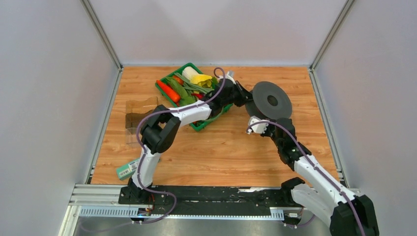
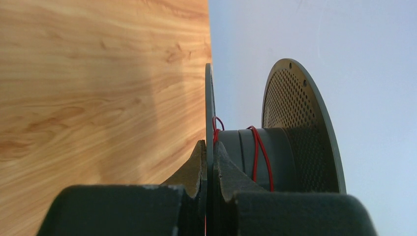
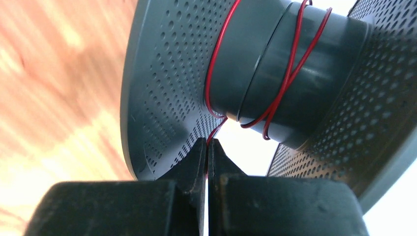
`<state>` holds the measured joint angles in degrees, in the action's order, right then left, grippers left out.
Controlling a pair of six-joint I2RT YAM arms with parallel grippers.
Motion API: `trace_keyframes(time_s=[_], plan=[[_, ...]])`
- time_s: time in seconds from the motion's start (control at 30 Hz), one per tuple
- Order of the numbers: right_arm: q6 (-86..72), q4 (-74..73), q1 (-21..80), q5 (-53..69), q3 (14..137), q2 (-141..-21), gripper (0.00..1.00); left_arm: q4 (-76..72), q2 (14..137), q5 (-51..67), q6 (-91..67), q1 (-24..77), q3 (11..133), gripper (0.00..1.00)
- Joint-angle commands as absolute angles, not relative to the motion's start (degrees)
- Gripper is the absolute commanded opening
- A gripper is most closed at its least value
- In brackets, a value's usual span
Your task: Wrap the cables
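Observation:
A dark grey perforated spool (image 1: 268,101) is held tilted above the back right of the table. My left gripper (image 1: 244,96) reaches it from the left and is shut on the thin edge of one flange (image 2: 210,103), one finger on each side. The cable, a thin red wire (image 2: 256,147), makes a few loose turns around the hub (image 3: 255,59). My right gripper (image 1: 255,123) sits just below the spool. In the right wrist view its jaws (image 3: 208,142) are shut on the red wire (image 3: 206,93), which runs up from the fingertips onto the hub.
A green basket (image 1: 171,74) with a carrot, greens and other vegetables stands behind the left arm's forearm. A clear container (image 1: 140,110) sits at the left. A green labelled packet (image 1: 129,168) lies near the left front edge. Grey walls enclose the table.

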<state>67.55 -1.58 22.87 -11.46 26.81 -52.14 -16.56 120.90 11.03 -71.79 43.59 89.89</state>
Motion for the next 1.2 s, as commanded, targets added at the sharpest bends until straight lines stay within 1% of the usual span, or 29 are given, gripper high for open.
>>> trace_keyframes(time_s=[0.0,0.2,0.37,0.4,0.57,0.67,0.73,0.83,0.93,0.97,1.0,1.1,1.17], plan=[[70.75,1.32,16.36,-9.5,21.72,-44.84,0.0,-22.32,127.16,14.94,-71.19,48.77,95.7,0.0],[74.96,-2.28,6.61,-5.28,13.28,-36.84,0.0,-25.13,136.74,15.64,-75.31,53.52,102.64,0.0],[78.92,-6.67,-3.15,-0.88,10.2,-31.65,0.0,-25.4,142.46,16.26,-75.24,56.77,108.72,0.0],[79.88,-7.11,-4.82,1.82,9.76,-31.12,0.0,-25.4,143.17,16.17,-75.58,57.3,109.42,0.0],[84.19,-7.38,-13.43,7.02,8.61,-32.16,0.0,-25.4,146.59,15.73,-76.46,58.97,111.7,0.0],[84.99,-6.25,-15.99,7.47,8.61,-34.79,0.0,-23.65,149.23,15.73,-76.2,59.24,114.25,0.01],[85.34,-5.19,-17.22,7.38,8.61,-36.55,0.0,-22.42,150.64,15.73,-75.85,59.33,116.1,0.07],[85.61,-3.43,-18.89,7.65,8.7,-38.93,0.0,-21.97,151.52,16.26,-75.24,59.24,116.9,0.27],[85.69,-0.89,-20.39,8.0,8.26,-41.21,0.0,-22.85,149.78,16.52,-76.99,58.36,114.01,0.34],[85.61,-0.53,-20.48,8.0,8.09,-42.26,0.0,-23.46,148.81,16.7,-76.99,57.75,112.34,0.44],[85.34,1.73,-20.48,7.74,7.91,-43.15,0.0,-23.55,147.32,16.79,-76.56,57.22,110.76,0.47],[84.29,4.39,-20.83,6.95,7.91,-46.31,0.0,-22.25,140.31,15.56,-73.84,55.73,103.57,0.49],[83.67,5.62,-21.35,6.77,8.17,-48.24,0.0,-19.87,135.73,14.59,-71.99,54.67,99.25,0.55]])
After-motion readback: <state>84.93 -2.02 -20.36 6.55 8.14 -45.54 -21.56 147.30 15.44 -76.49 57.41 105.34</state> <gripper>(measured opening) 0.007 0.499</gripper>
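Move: The left hand already pinches the grey spool's lower rim; the spool's middle is about 9 cm right, 2 cm ahead and 3 cm above. It goes to bare table near the right edge, some 24 cm right, 5 cm back and 8 cm below; the vegetable crate lies 25 cm left, 7 cm ahead, 17 cm below. From the right hand, already pinching the red cable, that spot is about 12 cm right, 1 cm ahead and 6 cm below; the spool is 8 cm ahead, 3 cm left, 4 cm above. Both hands take spool and pinched cable right, down, back about 20 cm; then the left fingers release the rim. ##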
